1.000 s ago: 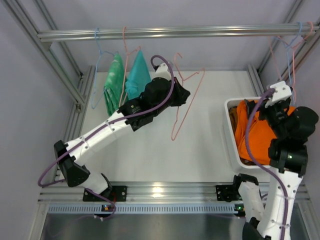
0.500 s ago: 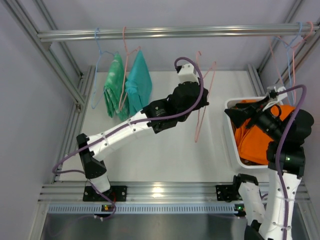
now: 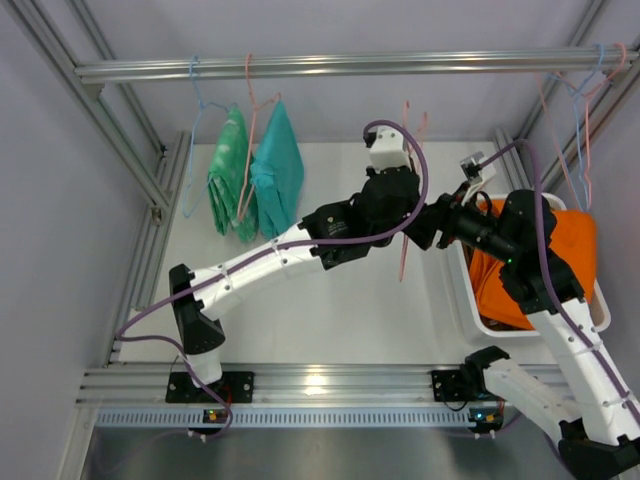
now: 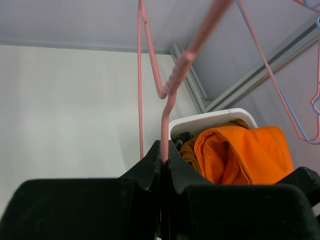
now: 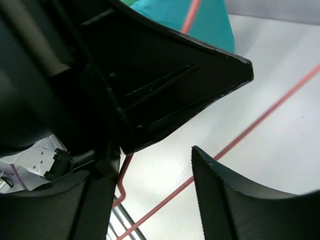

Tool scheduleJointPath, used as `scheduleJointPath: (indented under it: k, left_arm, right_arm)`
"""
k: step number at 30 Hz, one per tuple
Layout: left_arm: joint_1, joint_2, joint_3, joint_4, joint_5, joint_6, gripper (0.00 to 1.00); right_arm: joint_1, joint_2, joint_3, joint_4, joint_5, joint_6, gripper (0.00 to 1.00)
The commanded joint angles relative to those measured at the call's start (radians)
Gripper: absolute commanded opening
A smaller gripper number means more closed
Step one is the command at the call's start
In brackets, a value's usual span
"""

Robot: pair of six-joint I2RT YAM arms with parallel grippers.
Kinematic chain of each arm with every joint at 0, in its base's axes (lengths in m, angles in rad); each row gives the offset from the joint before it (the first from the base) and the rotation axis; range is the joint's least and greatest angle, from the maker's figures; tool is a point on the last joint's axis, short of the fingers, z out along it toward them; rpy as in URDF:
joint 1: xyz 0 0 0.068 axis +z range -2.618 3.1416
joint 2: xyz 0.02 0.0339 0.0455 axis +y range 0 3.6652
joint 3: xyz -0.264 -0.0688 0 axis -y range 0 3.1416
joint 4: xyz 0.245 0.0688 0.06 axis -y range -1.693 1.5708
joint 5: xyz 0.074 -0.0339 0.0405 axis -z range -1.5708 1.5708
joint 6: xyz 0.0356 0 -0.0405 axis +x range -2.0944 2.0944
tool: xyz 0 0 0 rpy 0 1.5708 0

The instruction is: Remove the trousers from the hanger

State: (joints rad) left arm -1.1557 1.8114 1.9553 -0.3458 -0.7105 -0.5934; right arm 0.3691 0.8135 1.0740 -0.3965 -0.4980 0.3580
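Observation:
My left gripper (image 4: 164, 146) is shut on the wire of an empty pink hanger (image 4: 172, 85), held upright over the table (image 3: 404, 180). My right gripper (image 5: 150, 167) stands open right beside the left gripper (image 3: 408, 212); the hanger's lower wire (image 5: 170, 192) crosses the gap between its fingers without touching them. Orange trousers (image 3: 575, 245) lie in the white bin (image 3: 455, 290), also seen in the left wrist view (image 4: 240, 150). Teal trousers (image 3: 278, 170) and green trousers (image 3: 228, 170) hang on hangers from the rail (image 3: 330, 67) at the back left.
Several empty pink and blue hangers (image 3: 580, 100) hang at the rail's right end, above the bin's far side. Aluminium frame posts (image 3: 115, 120) run along both sides of the white table (image 3: 330, 310).
The left arm has carried the empty pink hanger rightwards towards the bin. The right arm has swung left from over the bin to meet it, its jaws narrowing around the wire.

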Motion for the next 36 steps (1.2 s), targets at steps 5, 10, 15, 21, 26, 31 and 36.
scheduleJointPath:
  k: [5, 10, 15, 21, 26, 31, 36]
  left_arm:
    - [-0.009, -0.011, 0.053, 0.071, -0.021, 0.012, 0.00]
    - [-0.009, -0.015, 0.047, 0.076, -0.029, 0.017, 0.00]
    - [0.001, -0.059, -0.008, 0.100, -0.003, 0.046, 0.13]
    - [0.021, -0.190, -0.123, 0.188, 0.173, 0.096, 0.70]
    - [0.024, -0.294, -0.185, 0.264, 0.229, 0.171, 0.99]
    - [0.031, -0.360, -0.202, 0.234, 0.258, 0.224, 0.99]
    - [0.099, -0.385, -0.167, 0.079, 0.322, 0.260, 0.99]
  right_arm:
    - [0.031, 0.030, -0.003, 0.116, 0.116, 0.047, 0.48]
    - [0.031, 0.038, -0.003, 0.162, 0.072, 0.075, 0.11]
    - [-0.005, 0.010, 0.012, 0.134, 0.030, 0.120, 0.00]
    - [-0.096, -0.023, 0.055, 0.090, -0.073, 0.199, 0.00]
    - [-0.137, -0.060, 0.020, 0.074, -0.092, 0.234, 0.00]
    - [-0.199, -0.083, -0.029, 0.082, -0.149, 0.269, 0.00]
    - [-0.439, -0.064, -0.036, 0.099, -0.367, 0.288, 0.00]
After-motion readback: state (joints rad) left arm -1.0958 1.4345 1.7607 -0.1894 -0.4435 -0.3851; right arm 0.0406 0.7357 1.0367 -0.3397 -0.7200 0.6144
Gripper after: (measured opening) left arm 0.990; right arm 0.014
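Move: The bare pink hanger, still pinched in the left fingertips, has the wire stretch the open right fingers will shut on about 1 cm ahead and 1 cm left of the right hand, roughly 4 cm back and 3 cm below the left. From the right hand, the turquoise trousers hang some 22 cm left and 10 cm ahead at about its height; the basket with orange trousers is about 30 cm right, level fore-and-aft, some 32 cm below. Right pinches the pink hanger, drawing it 5 cm right; left lets go, rising 12 cm and leftward. ##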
